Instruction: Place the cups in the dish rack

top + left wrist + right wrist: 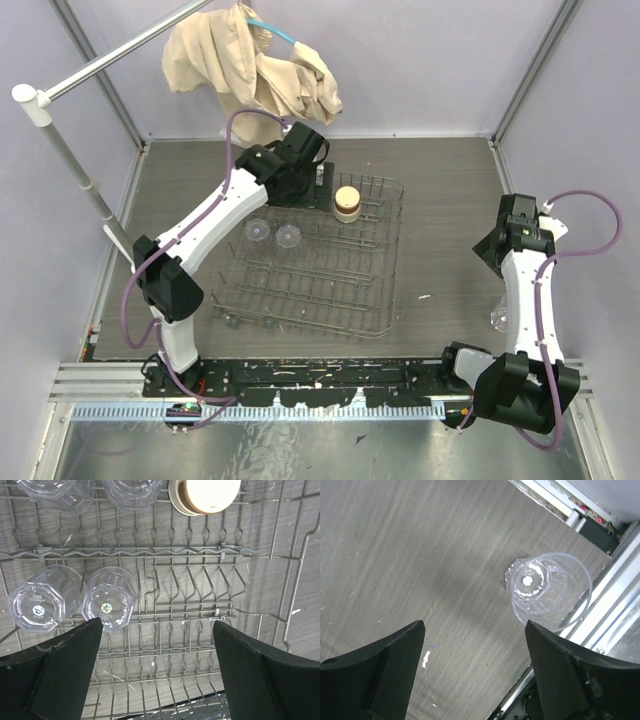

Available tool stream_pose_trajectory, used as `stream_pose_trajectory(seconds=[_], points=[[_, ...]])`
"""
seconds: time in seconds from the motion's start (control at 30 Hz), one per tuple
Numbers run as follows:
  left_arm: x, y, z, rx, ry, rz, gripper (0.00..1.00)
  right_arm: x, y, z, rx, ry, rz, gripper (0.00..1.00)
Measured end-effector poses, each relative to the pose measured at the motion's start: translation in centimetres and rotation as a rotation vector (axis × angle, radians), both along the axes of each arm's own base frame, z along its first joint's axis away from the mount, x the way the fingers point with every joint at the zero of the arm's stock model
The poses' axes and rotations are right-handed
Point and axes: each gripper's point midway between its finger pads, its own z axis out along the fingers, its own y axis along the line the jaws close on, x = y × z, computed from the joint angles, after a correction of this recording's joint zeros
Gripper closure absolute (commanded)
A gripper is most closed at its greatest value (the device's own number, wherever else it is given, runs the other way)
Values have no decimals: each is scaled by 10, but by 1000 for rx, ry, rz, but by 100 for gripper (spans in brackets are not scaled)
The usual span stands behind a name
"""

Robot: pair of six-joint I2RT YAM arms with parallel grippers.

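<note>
The dish rack is a grey wire basket in the middle of the table. A tan cup stands upside down at its far side, and two clear cups sit bottoms-up to its left. My left gripper hangs open and empty above the rack's prongs. In the left wrist view several clear cups and the tan cup lie ahead of it. My right gripper is open above bare table. One clear cup stands apart from it, beyond its right finger and beside the rail.
A beige cloth hangs from a rod at the back. A white pole stands at the left. An aluminium rail runs along the near edge, and the loose clear cup sits close to my right arm.
</note>
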Motion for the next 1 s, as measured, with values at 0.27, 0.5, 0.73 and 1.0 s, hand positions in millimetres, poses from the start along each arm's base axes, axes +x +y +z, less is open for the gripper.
stream_pose_trajectory(seconds=[0.27,0.5,0.73,1.0], points=[[-10,-10,4,-1,4,-39,0,-34,-7,-30,23,56,-90,22],[-12,-11,4,-1,4,-43,0,-40,-16,-48,38,77,-129,30],[-12,-11,3,6,3,-50,1,-34,-20,-70,78,100,-147,42],[-10,-11,5,18,1,-60,1,-29,-24,-90,104,135,-154,78]])
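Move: The right hand is above and just beyond the upright clear cup: the cup's middle lies about 7 cm back, 4 cm to its right and 12 cm below. The near rail runs some 9 cm behind the cup and the side rail roughly 12 cm to the cup's right; a white scrap lies on the table about 3 cm back and 13 cm left of the hand. From the left hand, the cup is about 21 cm back, 45 cm right and 17 cm below. Down and back towards the upright cup goes the right hand, then almost straight down, sinking about 9 cm in all and easing a little to its right, with the wrist turning slightly clockwise. The wide-open fingers draw together on the way down to roughly a third open, one on each side of the cup's far rim; a firm pinch isn't yet seen. ##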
